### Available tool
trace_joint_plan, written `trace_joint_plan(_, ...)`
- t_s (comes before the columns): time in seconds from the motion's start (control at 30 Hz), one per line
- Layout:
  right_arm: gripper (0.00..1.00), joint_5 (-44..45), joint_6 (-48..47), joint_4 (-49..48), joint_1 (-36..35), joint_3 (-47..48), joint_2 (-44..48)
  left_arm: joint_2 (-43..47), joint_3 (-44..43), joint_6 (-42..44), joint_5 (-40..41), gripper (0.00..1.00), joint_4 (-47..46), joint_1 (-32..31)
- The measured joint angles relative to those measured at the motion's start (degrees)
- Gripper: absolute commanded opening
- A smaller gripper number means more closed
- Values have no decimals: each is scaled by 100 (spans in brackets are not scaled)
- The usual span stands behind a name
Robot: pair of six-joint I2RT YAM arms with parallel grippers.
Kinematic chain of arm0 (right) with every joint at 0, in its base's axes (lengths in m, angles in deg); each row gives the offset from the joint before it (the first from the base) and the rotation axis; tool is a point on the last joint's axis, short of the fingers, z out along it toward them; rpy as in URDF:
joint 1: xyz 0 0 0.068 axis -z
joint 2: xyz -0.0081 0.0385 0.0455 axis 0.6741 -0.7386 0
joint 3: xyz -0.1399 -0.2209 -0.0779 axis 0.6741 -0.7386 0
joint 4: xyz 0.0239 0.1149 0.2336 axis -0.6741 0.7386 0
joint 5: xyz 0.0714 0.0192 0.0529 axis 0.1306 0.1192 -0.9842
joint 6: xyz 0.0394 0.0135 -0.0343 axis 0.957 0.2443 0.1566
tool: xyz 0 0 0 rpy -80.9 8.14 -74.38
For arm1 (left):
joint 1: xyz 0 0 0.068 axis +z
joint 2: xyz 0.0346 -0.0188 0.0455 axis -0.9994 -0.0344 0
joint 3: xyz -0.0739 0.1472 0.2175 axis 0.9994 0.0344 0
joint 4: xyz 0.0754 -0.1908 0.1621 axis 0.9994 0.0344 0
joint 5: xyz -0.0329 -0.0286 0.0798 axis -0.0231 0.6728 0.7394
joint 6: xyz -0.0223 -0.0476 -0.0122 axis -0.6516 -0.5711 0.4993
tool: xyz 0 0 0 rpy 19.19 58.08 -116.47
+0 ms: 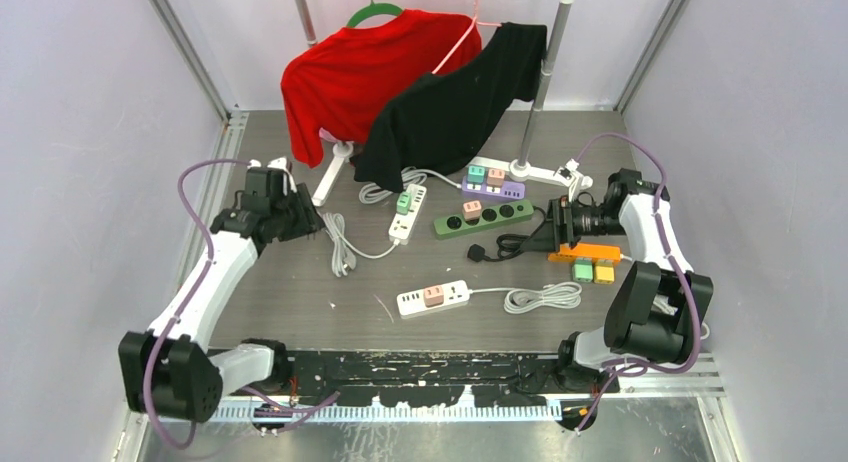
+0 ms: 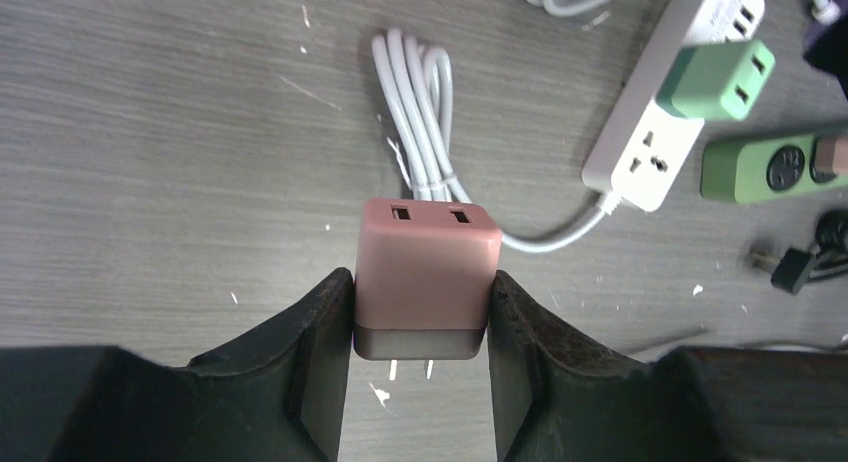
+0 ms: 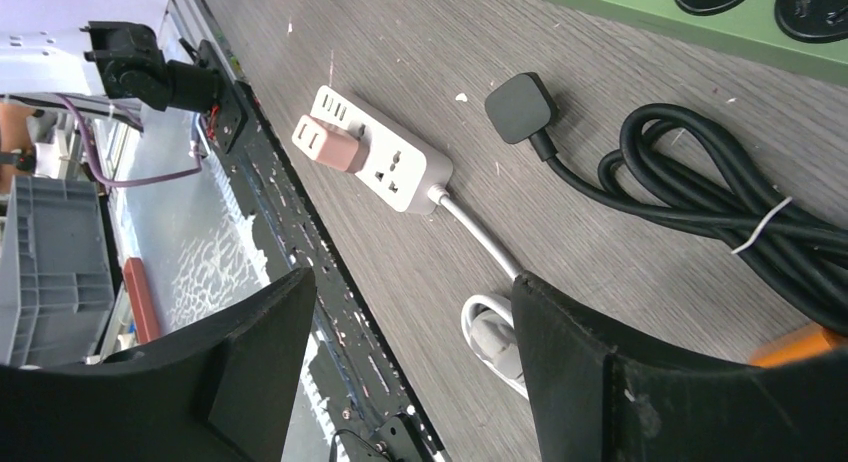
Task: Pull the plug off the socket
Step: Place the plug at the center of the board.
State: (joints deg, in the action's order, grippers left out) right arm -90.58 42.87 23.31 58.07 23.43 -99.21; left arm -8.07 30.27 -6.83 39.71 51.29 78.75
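A pink plug (image 2: 428, 272) with a grey base sits clamped between the fingers of my left gripper (image 2: 420, 284). Its two metal prongs are bare and hang above the table, free of any socket. In the top view that gripper (image 1: 312, 222) is at the left of the table, left of a white socket strip (image 1: 405, 214) that carries a green plug (image 2: 715, 79). My right gripper (image 3: 412, 282) stands open with nothing between its fingers. It hovers at the right (image 1: 550, 232) over a coiled black cable (image 3: 720, 192).
A second white strip (image 1: 432, 297) with a pink plug (image 3: 328, 144) lies near the front edge. A green strip (image 1: 483, 218), a purple strip (image 1: 493, 187) and an orange strip (image 1: 590, 252) lie mid-right. Red and black shirts (image 1: 430, 92) hang at the back.
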Motion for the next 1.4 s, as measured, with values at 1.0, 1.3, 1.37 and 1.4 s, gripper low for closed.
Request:
trace_joint_plan(1.0,77,-162,448,-90,20,210,680,-4677,-2870,214,682,65,496,1086)
trace_joint_plan(1.3,77,-208,470,-98,20,210,678,-4306,-2588,330,772,82,557,1086)
trace_joint_plan(1.37,77,-216,428,-87,20,210,680,-3943,-2402,315,570,82,520,1086)
trace_joint_plan(1.4,77,-219,398,-76,20,210,680,-3753,-2304,308,450,82,505,1086)
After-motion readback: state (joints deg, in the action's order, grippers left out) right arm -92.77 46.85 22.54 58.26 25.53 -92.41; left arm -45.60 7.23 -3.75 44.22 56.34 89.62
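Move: The left hand still holds the pink plug. The bare spot of board it is taken to lies about 11 cm ahead, 8 cm left and 11 cm down. The white cable bundle is some 5 cm ahead and 2 cm right; the rack foot, 22 cm ahead and 1 cm right; the green plug, 12 cm ahead and 17 cm right. From the right hand, that spot is about 15 cm ahead and 52 cm left. Forward, down and to the left, the left hand carries the pink plug past the cable bundle to the bare board, about 12 cm out and 11 cm down, tipping its fingers some 20 degrees further down. The last part is mainly descent; there the fingers open, let go of the plug, and the hand draws up and slightly back. The empty right hand rises about 4 cm, fingers still open. ##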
